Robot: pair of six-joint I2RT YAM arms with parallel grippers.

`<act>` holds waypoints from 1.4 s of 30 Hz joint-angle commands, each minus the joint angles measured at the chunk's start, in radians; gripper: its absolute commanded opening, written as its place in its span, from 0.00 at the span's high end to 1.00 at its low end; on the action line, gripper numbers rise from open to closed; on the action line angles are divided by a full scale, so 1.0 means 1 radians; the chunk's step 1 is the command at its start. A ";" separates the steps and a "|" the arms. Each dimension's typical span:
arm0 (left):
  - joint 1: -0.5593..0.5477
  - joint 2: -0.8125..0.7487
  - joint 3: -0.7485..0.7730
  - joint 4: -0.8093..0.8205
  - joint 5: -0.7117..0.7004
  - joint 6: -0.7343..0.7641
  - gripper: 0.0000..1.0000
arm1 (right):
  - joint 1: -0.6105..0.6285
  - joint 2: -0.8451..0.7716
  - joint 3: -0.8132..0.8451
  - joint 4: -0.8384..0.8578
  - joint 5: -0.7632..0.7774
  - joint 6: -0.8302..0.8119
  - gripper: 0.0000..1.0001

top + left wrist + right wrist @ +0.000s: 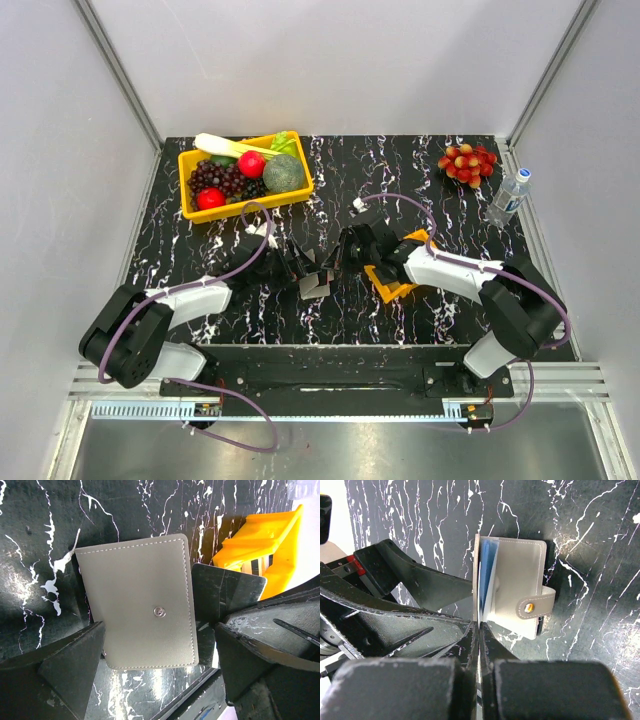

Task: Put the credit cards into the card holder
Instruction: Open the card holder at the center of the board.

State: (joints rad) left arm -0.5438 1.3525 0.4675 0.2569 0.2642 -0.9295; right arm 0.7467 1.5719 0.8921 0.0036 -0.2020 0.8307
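The taupe-grey card holder (pixel 318 287) stands partly unfolded on the black marbled table between my two grippers. In the left wrist view its outer cover (pixel 140 600) with a metal snap faces me, and my left gripper (pixel 159 629) is open, its fingers wide on either side of the cover's lower edge. My right gripper (pixel 479 625) is shut on a thin credit card (pixel 477 570), seen edge-on, whose far end reaches into the holder's blue-grey inside (pixel 487 575). From the left wrist that card (pixel 227 592) looks dark and glossy. More cards (pixel 256 566) lie in the orange tray (pixel 280 535).
A yellow bin (pixel 190 185) of fruit and vegetables stands at the back left. At the back right are a cluster of red fruit (pixel 467 163) and a water bottle (pixel 508 196). The orange tray (pixel 392 280) lies under the right arm's wrist.
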 commanded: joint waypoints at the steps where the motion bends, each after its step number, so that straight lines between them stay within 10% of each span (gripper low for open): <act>1: 0.002 -0.035 -0.007 0.082 -0.003 -0.003 0.05 | 0.040 -0.013 0.077 0.004 0.021 -0.024 1.00; 42: 0.202 -0.182 -0.167 0.062 0.089 0.038 1.00 | 0.085 0.157 0.202 0.192 -0.158 0.099 1.00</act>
State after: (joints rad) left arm -0.3611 1.2083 0.3096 0.3244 0.3153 -0.9134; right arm 0.8146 1.7348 1.0492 0.0654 -0.3099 0.8837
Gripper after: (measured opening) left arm 0.022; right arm 0.010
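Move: Between the left hand's wide-open fingers stands the card holder, its middle about 2 cm ahead of that hand and 2 cm below it. From the right hand, which is already shut on a black card whose end is at the holder's edge, it is about 2 cm ahead, 3 cm left and 4 cm below. The orange box lies some 15 cm right of the right hand and 2 cm ahead; the yellow basket is about 20 cm ahead and 14 cm left of the left hand. Shifting left together, both hands travel about 6 cm: the left goes up about 1 cm on the way and sinks again at the end, closing its fingers from wide open to shut at the holder's snap side. The right keeps its grip on the black card and follows leftward, rising about 1 cm, the card coming free of the holder's edge. ##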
